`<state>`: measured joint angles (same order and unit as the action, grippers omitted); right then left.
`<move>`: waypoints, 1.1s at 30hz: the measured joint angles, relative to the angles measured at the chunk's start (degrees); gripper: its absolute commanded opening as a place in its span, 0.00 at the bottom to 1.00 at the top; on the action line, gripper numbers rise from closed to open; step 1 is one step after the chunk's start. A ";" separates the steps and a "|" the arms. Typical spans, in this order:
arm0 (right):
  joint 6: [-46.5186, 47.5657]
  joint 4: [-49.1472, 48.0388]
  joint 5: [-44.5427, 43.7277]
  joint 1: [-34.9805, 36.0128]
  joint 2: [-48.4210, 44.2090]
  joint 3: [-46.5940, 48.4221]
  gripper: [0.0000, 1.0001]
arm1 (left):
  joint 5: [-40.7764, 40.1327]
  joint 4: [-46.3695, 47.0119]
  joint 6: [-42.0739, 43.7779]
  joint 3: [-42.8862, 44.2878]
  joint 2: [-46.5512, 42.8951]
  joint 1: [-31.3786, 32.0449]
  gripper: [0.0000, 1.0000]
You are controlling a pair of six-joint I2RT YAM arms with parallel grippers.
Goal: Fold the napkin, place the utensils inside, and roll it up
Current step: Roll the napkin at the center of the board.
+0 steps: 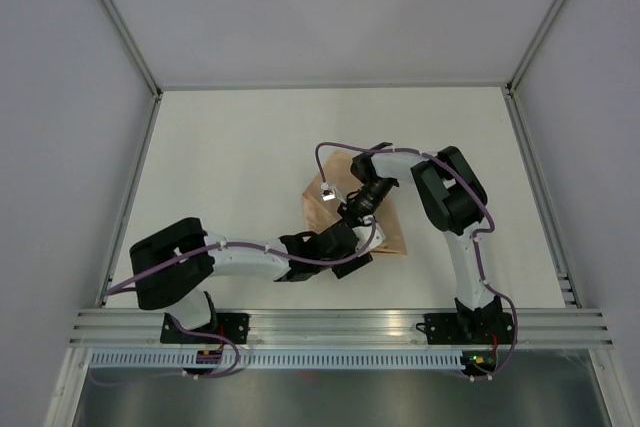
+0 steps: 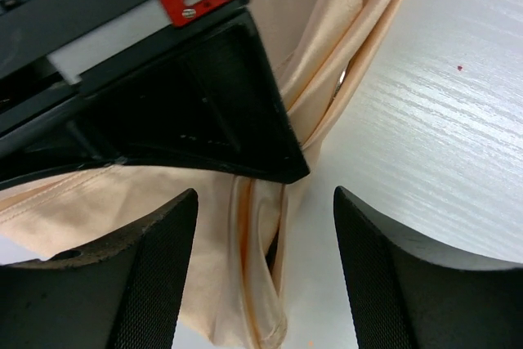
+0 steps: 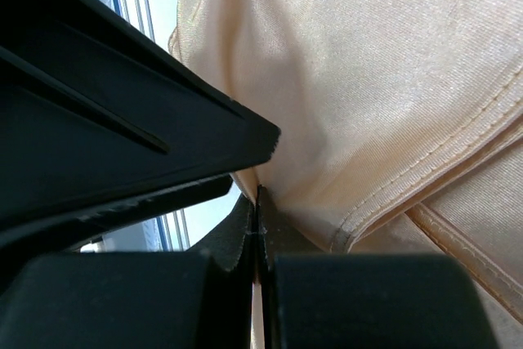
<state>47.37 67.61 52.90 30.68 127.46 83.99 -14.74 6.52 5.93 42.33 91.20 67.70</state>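
Note:
The peach-orange napkin [image 1: 388,235] lies bunched in folds at the table's middle, mostly covered by both grippers. My right gripper [image 1: 352,209] is shut on a thin edge of the napkin [image 3: 368,79], and the cloth is pinched flat at the tips of that gripper [image 3: 260,218]. My left gripper [image 1: 346,247] is open just in front of it. In the left wrist view the gripper [image 2: 265,202] straddles a folded, rolled edge of the napkin [image 2: 257,284] without touching it. The utensils are hidden.
The right gripper's black finger [image 2: 212,112] fills the upper left of the left wrist view, very close to my left fingers. Bare white table [image 2: 441,120] lies to the right of the cloth. Grey walls and metal rails [image 1: 330,327] border the table.

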 measured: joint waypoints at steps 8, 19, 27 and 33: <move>0.00 0.59 0.02 -0.13 0.39 0.35 0.00 | -1.81 0.44 1.07 1.40 3.74 1.95 0.61; 0.00 1.88 -0.07 -0.26 0.92 0.50 0.01 | -4.00 0.87 2.19 2.08 5.55 3.23 0.18; 0.02 2.16 -0.31 -0.42 0.96 0.50 0.08 | -4.22 0.74 2.51 2.40 5.81 3.48 0.02; -0.26 2.82 -0.44 -0.90 -0.48 0.48 0.41 | -4.11 0.76 2.51 2.43 5.79 3.48 0.02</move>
<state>47.11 70.43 52.47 29.78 126.98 84.47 -18.85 7.29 8.45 44.75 96.99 71.18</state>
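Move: The napkin's rolled near edge lies between and below the left hand's open fingers, about 2 cm lower, 1 cm to the right and 1 cm back. The right hand already has it pinched about 2 cm to the right of the left hand, 1 cm ahead and 2 cm below, so for the right hand the edge is right at its fingertips. The roll's left end is some 8 cm left of the left hand and 2 cm back; its right end is about 9 cm to the right and 2 cm back. The rolled near edge of the napkin passes from one grip to the other: the left hand sinks the last 1.5 cm or so onto it, easing about 1 cm to the right, and closes its fingers to pinch it right beside the right gripper's tip. The right hand keeps its pinch almost in place until the left has hold, then opens about a third and starts to rise, not quite 1 cm. ##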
